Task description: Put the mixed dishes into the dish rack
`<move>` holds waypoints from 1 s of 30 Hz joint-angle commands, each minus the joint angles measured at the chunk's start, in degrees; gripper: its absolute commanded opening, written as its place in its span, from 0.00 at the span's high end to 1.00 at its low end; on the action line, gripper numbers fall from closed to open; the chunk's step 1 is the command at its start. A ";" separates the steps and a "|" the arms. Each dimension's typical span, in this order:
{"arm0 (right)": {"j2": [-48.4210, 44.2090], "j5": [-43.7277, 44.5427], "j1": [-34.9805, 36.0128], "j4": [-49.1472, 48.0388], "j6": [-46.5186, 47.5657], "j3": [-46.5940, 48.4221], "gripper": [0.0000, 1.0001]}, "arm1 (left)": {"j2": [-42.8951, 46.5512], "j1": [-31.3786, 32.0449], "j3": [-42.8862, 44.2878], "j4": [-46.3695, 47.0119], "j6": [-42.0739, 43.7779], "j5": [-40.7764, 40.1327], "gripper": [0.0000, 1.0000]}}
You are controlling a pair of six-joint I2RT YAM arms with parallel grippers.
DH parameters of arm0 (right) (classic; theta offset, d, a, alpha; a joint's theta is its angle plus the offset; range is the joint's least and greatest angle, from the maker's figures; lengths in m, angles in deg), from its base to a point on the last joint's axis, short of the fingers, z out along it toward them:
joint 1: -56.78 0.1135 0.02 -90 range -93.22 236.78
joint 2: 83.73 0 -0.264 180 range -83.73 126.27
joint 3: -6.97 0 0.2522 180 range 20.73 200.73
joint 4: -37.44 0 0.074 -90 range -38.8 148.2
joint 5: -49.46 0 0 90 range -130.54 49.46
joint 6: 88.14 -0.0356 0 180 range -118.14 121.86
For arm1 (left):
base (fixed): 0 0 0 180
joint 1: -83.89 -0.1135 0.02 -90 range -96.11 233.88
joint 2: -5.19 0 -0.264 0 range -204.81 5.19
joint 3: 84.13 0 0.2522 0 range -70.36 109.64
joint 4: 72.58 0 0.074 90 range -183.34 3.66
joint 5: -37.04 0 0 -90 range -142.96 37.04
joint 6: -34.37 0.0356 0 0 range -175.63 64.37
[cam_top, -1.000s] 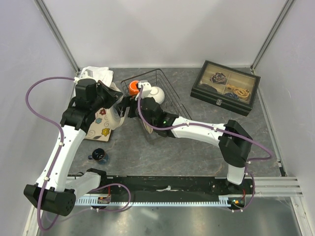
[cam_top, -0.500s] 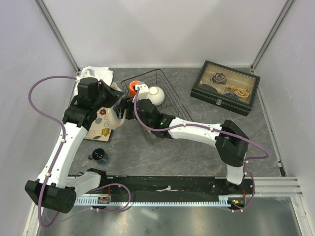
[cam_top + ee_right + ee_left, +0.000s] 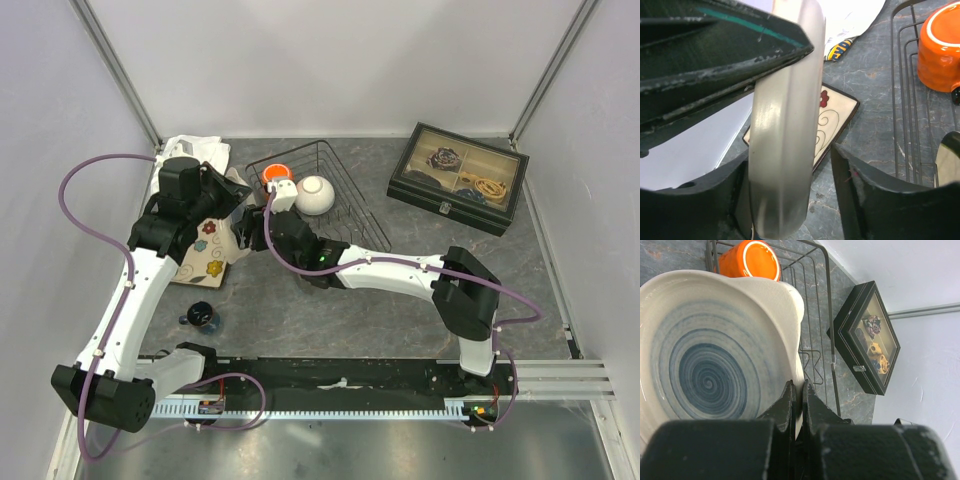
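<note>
My left gripper point(image 3: 799, 390) is shut on the rim of the cream round plate point(image 3: 710, 355), which has a blue spiral face and hangs upright left of the dish rack point(image 3: 345, 200). My right gripper point(image 3: 790, 160) straddles that plate's edge point(image 3: 785, 125) with its jaws open; a gap shows at the right finger point(image 3: 850, 180). The orange mug point(image 3: 271, 177) and the white bowl point(image 3: 315, 194) sit in the rack. The square flower-patterned plate point(image 3: 205, 250) lies flat on the table under the left arm.
A white cloth point(image 3: 195, 150) is bunched at the back left corner. A black glass-lidded box point(image 3: 458, 178) stands at the back right. A small dark cup point(image 3: 203, 318) sits near the left arm's base. The rack's wire wall point(image 3: 902, 100) is just right of the held plate.
My right gripper has moved only slightly at the held plate, and its jaws have narrowed around the plate's edge. The left gripper kept its grip and barely moved.
</note>
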 commanded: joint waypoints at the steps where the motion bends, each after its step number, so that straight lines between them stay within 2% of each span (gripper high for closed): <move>1: -0.62 1.96 0.20 -2.60 0.25 -0.45 0.40 | 1.33 0.10 3.54 9.60 -1.49 -0.04 0.98; 11: -1.41 0.38 0.20 -4.88 0.69 -2.47 0.50 | 1.24 0.10 2.93 9.86 -1.75 0.57 0.99; 14: -2.20 -0.32 0.20 -6.73 0.95 -3.61 0.63 | 1.67 0.02 2.31 10.12 -1.75 0.66 0.98; 15: -2.29 -0.41 0.28 -7.08 1.04 -3.79 0.76 | 1.76 0.01 2.13 10.12 -1.75 0.66 0.98; 17: -2.64 -0.41 0.20 -7.08 1.04 -4.14 0.88 | 1.77 0.10 1.87 10.21 -1.75 0.66 0.98; 18: -2.73 -0.41 0.28 -7.17 0.86 -4.23 0.98 | 1.76 0.10 1.78 10.12 -1.75 0.83 0.98; 20: -3.26 -0.15 0.20 -7.08 0.95 -4.67 1.00 | 1.85 0.10 1.52 10.21 -1.75 0.84 0.97; 23: -4.05 0.38 0.20 -7.17 0.95 -5.37 1.00 | 1.94 0.10 1.17 10.30 -1.93 0.92 0.92; 26: -5.10 1.25 0.20 -7.43 0.95 -6.16 1.00 | 2.12 0.02 0.90 10.47 -2.02 1.10 0.78; 29: -5.81 1.34 0.02 -7.17 1.30 -6.16 1.00 | 2.12 0.10 0.81 10.39 -2.02 1.01 0.61; 30: -5.89 1.34 0.20 -6.91 1.30 -6.08 1.00 | 2.03 0.10 0.90 10.39 -2.02 1.01 0.52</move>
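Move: The cream swirled bowl stands on edge between the hands, its upper rim pinched by the left. Its middle is some 7 cm back, 2 cm left and 4 cm below the left hand. From the right hand, reaching for the lower rim, it is about 3 cm ahead, 2 cm left and 2 cm up; the orange mug is 12 cm ahead, 7 cm right, the white bowl 8 cm ahead, 16 cm right, both some 14 cm below. The swirled bowl's lower rim, already between the right fingers, is pinched as they close from about two thirds open to two fifths and stop on it. The left hand stays nearly in place, then opens its fingers about a third of the way and lets go of the upper rim, while the right hand eases right and down, about 1.5 cm. ##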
